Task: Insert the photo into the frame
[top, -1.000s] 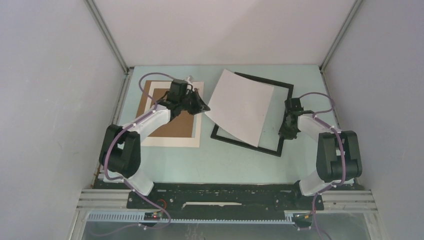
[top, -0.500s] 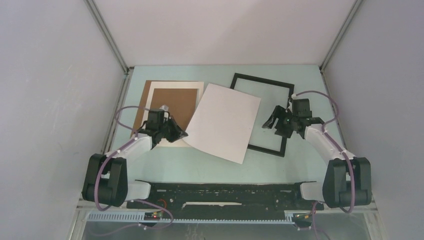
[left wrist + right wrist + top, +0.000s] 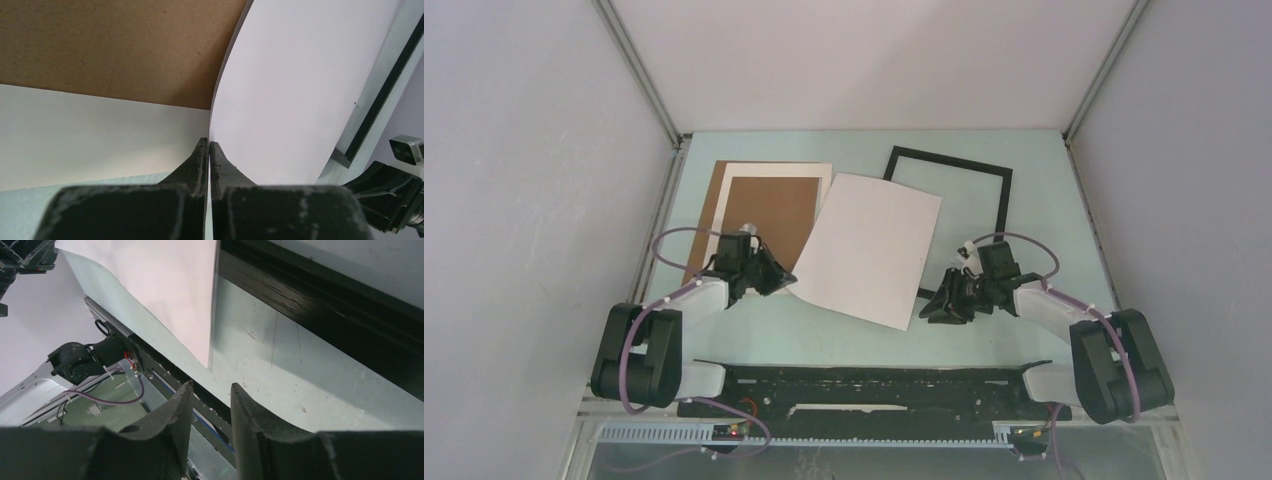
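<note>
The photo [image 3: 869, 250] lies with a plain white side up, and its printed side does not show. It slants across the table's middle, its far right corner over the left part of the black frame [image 3: 949, 157]. My left gripper [image 3: 789, 283] is shut on the photo's near left edge, and the sheet [image 3: 300, 75] runs between the closed fingers of that gripper [image 3: 208, 142]. My right gripper [image 3: 927, 310] is low over the table just right of the photo's near right corner. In the right wrist view this gripper [image 3: 212, 385] is open and empty, with the photo's corner [image 3: 165, 280] ahead and the frame's edge [image 3: 325, 305] to the right.
A white mat sheet with a window lies on a brown cardboard board at the left, partly under the photo's left edge. The black base rail [image 3: 864, 385] runs along the near edge. Grey walls close in the table on three sides.
The left gripper pulled the photo left and nearer, mostly off the frame. The right arm swung from the frame's right side to the photo's near right corner, and its jaws opened.
</note>
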Tool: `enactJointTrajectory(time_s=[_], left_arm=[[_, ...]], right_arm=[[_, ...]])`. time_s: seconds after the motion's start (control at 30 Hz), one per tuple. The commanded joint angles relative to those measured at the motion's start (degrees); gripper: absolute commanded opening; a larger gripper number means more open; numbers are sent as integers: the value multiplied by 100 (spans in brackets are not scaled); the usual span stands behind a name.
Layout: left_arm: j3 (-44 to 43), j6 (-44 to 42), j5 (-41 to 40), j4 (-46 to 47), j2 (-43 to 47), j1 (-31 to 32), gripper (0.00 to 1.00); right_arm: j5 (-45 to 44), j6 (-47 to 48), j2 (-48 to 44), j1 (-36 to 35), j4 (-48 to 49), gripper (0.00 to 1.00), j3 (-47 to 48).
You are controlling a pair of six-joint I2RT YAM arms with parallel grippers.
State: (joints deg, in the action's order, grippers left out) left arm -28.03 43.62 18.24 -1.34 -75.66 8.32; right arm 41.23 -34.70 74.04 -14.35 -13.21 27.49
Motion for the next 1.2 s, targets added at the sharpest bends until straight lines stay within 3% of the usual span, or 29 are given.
enactJointTrajectory(time_s=[0.0,0.1,0.33,0.6,0.9,1.17], left_arm=[[178,102,45,416,-10,-66,0],[200,178,193,466,-14,-71,0],[279,200,272,557,-36,-80,0],[322,139,300,613,-110,-111,0],[342,104,310,670,-198,-141,0],[343,120,411,740,-281,-168,0]], right_arm=[[-41,73,-262,-45,76,41,-58],[-176,119,91,-140,-17,37,151],[-3,-84,901,-358,757,30,187],[-157,-179,1200,-507,974,29,189],[-300,-122,1297,-545,934,19,152],[-413,-264,1385,-560,1185,19,137]])
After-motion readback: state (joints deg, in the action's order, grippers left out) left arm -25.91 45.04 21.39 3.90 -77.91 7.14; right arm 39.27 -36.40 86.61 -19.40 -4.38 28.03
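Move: The right hand, empty and part-open, has the photo's near right corner about 3 cm to its left, 1 cm back and 4 cm below. The frame's near bar crosses some 6 cm ahead of it, also 4 cm down, and the photo's near left corner, still pinched by the left hand, is roughly 30 cm to its left and 9 cm farther out. From the left hand the near right corner lies about 27 cm to the right, 11 cm back and 3 cm lower. The right hand sinks nearly 4 cm towards the table and shifts about 2 cm to its left, just on the near side of the frame's bar, bringing its fingertips down around the photo's right edge close to the near corner, with hardly any turn of the wrist. As it settles there, its fingers narrow from a little under half open to about a fifth, not yet shut on the photo, while the left hand holds its place with shut fingers and keeps its pinch on the near left corner. ##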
